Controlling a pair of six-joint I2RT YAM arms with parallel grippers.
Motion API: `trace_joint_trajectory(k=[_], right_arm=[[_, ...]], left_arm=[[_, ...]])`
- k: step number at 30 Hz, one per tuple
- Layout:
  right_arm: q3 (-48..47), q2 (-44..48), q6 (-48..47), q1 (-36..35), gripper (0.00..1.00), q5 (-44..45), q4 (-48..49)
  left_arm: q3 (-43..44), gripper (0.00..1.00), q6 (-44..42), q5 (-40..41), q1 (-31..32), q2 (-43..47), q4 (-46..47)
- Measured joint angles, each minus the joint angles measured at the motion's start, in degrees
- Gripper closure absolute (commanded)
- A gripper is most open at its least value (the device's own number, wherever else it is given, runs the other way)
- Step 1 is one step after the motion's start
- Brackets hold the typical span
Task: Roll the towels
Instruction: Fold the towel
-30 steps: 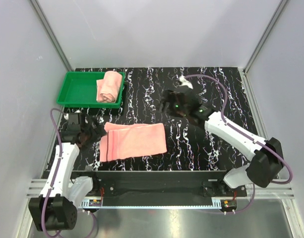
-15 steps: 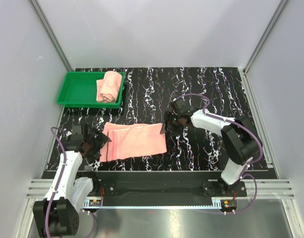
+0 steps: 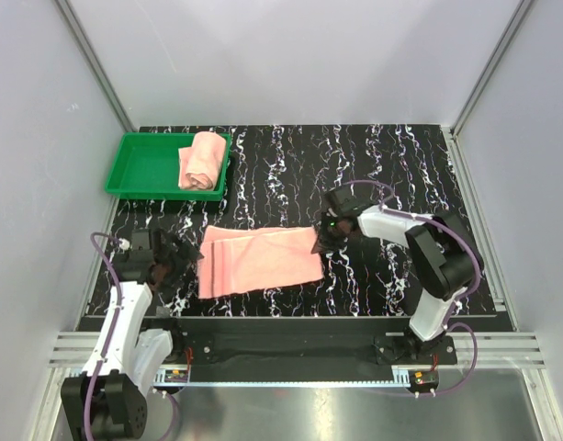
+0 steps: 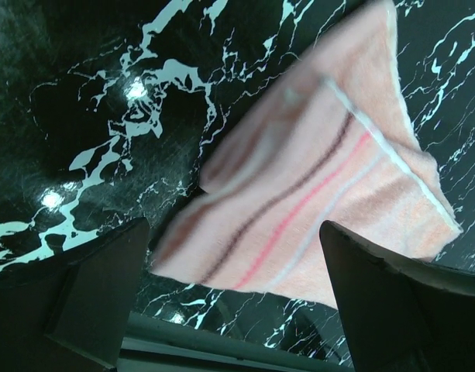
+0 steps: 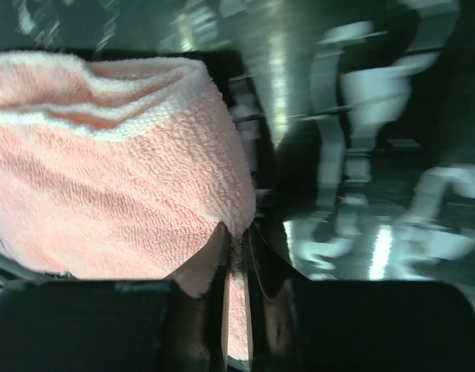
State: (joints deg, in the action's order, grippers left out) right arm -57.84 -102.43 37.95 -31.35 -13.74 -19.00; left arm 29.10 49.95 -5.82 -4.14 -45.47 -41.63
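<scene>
One salmon-pink towel (image 3: 258, 260) lies flat on the black marbled table, its striped end (image 4: 322, 178) towards my left arm. My right gripper (image 3: 322, 241) is at the towel's right edge. In the right wrist view it (image 5: 237, 248) is shut on a pinch of the terry cloth (image 5: 113, 178). My left gripper (image 3: 175, 257) stands open just left of the towel. In the left wrist view its fingers (image 4: 90, 302) flank the striped end without touching it. A second towel (image 3: 201, 161), rolled up, rests in the green tray (image 3: 143, 165).
The green tray sits at the table's back left corner. Grey walls enclose the table on the left, right and back. The table's metal front rail (image 3: 290, 372) runs between the two arm bases.
My right gripper has shut on the flat towel's right edge. The towel has slid a little to the right. My left gripper stays open and has drawn back slightly leftward.
</scene>
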Motion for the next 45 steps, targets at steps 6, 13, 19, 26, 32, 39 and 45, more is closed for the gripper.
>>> trace_joint_trajectory(k=[6, 13, 19, 26, 32, 39, 45], right_arm=[[2.25, 3.50, -2.73, 10.14, 0.75, 3.37, -3.61], [1.16, 4.09, -5.25, 10.36, 0.42, 5.38, -6.45], [0.96, 4.59, -6.14, 10.34, 0.41, 6.38, -8.37], [0.79, 5.42, -7.17, 10.36, 0.41, 8.70, -11.61], [0.15, 5.79, -7.69, 10.56, 0.41, 9.79, -12.90], [0.11, 5.84, -8.00, 11.41, 0.43, 9.86, -13.60], [0.11, 6.99, -8.39, 12.07, 0.44, 9.86, -14.10]], left_arm=[[-0.28, 0.06, -0.81, 0.31, 2.93, -2.80, 4.24], [-0.44, 0.10, -0.33, 3.06, 17.38, -7.02, 9.49], [-3.37, 0.14, 2.64, 6.95, 26.05, -9.92, 12.94], [-6.60, 0.32, 5.60, 8.28, 28.87, -10.19, 18.51], [-7.52, 0.37, 8.28, 8.55, 33.53, -10.40, 21.03], [-8.15, 0.94, 11.50, 9.20, 37.90, -12.33, 21.62], [-4.66, 1.00, 10.54, 10.80, 38.05, -14.45, 17.77]])
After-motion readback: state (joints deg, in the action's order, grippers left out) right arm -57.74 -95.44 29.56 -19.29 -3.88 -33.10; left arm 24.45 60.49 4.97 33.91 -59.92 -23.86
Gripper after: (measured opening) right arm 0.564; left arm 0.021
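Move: Midway along the folded towel's right edge, the right hand already grips the cloth; the bare spot it is taking that edge to is about 8 cm right and 2 cm ahead. The near-left corner, the left hand's target, lies roughly 6 cm back from the left hand, hardly to either side, and 5 cm below; the towel's middle is some 19 cm right and 3 cm ahead. From the left hand the green box stands about 31 cm ahead and 10 cm left. Dragging the towel's right edge about 8 cm to the right and slightly forward, the right hand then opens, lets go and eases a little farther right as its fingers tilt nearer to straight down. The left hand swings some 11 cm right, sinks about 5 cm, draws slightly back and turns roughly 20 degrees clockwise, closing to pinch the near-left corner. ##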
